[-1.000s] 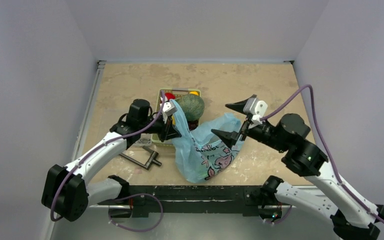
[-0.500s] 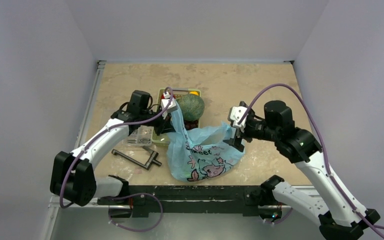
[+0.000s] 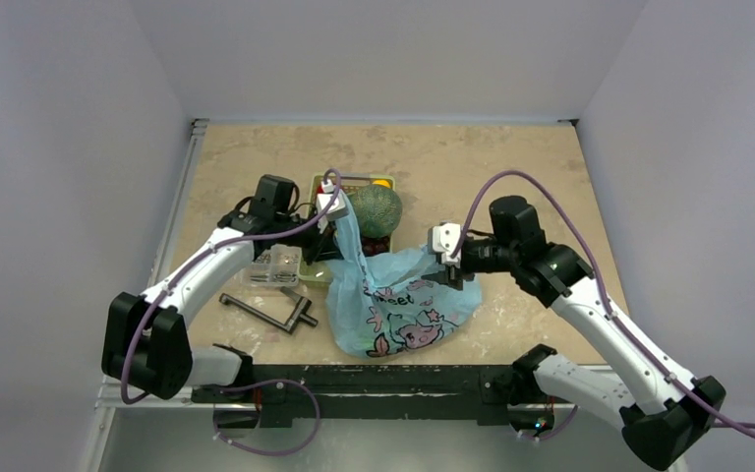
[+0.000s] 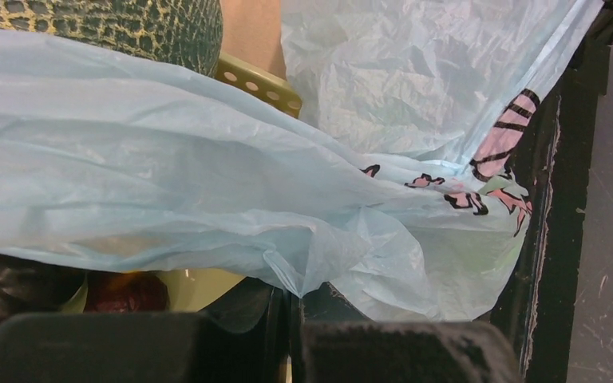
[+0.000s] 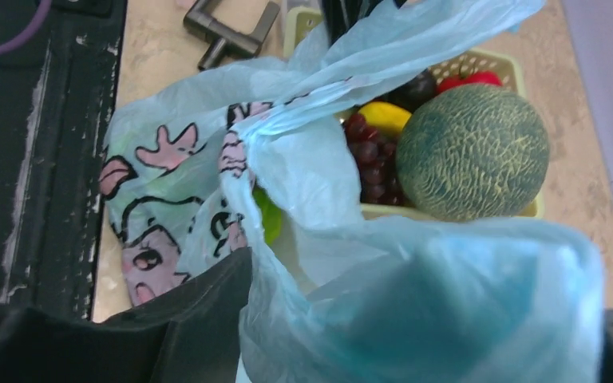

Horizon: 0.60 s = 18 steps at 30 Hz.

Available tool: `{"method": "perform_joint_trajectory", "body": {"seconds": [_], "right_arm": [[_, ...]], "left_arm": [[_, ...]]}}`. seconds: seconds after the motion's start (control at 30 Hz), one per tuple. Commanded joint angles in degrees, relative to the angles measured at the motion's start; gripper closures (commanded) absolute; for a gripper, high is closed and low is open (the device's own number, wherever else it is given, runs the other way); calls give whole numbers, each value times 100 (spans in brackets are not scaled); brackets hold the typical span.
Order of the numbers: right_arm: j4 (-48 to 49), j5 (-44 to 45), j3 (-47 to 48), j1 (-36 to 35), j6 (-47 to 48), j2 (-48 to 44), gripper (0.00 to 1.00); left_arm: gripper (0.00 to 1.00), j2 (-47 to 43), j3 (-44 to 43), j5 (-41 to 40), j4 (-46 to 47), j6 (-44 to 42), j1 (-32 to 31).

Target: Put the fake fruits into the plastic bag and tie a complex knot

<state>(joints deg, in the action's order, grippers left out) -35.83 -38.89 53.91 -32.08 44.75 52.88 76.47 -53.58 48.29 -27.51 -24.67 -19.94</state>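
The light-blue plastic bag (image 3: 398, 307) lies at the table's near middle, its mouth stretched between both grippers. My left gripper (image 3: 335, 218) is shut on the bag's left handle; the film is pinched between its fingers (image 4: 295, 291). My right gripper (image 3: 449, 264) stands open at the bag's right edge, with the film bunched between its fingers and draped over one of them (image 5: 423, 307). A green piece (image 5: 267, 217) shows inside the bag. The melon (image 3: 375, 209), grapes (image 5: 367, 155), banana (image 5: 383, 116) and a red fruit (image 5: 471, 80) sit in the green basket (image 3: 326, 183). No knot shows.
A clear plastic box (image 3: 273, 265) stands left of the bag, under my left arm. A dark metal tool (image 3: 270, 313) lies in front of it. The black rail (image 3: 383, 379) runs along the near table edge, close to the bag's bottom.
My right gripper came down onto the bag's right edge, jaws narrowing. The bag spread wider and lower. My left gripper shifted slightly back, still holding the handle.
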Motion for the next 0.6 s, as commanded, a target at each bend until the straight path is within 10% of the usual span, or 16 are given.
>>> {"method": "perform_joint_trajectory", "body": {"seconds": [0.0,0.1,0.37,0.57], "right_arm": [[1271,-463,180,24,-681,282,68],[1511,-345,164,22,-1203,369,100],[2298,1016,-91,19,-3615,654,100],[2241,923,-111,20,-3763,820,100]], "left_arm": [[100,-426,20,146,326,-18,50],[100,-809,306,-142,717,224,48],[100,-1760,1146,-1384,1007,639,-299],[35,-2753,1163,-676,377,773,321]]}}
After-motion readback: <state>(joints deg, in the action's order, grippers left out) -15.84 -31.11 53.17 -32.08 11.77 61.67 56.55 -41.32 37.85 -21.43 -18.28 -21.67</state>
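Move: The right rim of the plastic bag's mouth lies right between the right hand's open fingers, about 1 cm ahead and 1 cm to the left, at their height; the bag's full body is some 6 cm back, 5 cm left and 14 cm below, and the melon about 14 cm ahead, 11 cm left and 15 cm below. From the left hand, still shut on the bag's left side, that right rim is some 19 cm to the right, 5 cm back and 6 cm higher, the melon 8 cm ahead, 8 cm right and 5 cm lower. The right hand finishes closing its fingers and pinches the right rim of the bag, drawing it forward about 5 cm and some 3 cm left while rising a little and sinking again, and turning about 30 degrees so the fingers swing clockwise. The left hand, still gripping the bag's left side, first lifts it some 2.5 cm, then eases back and to its left by about as much, away from the melon, while its fingers open to half around the plastic. ##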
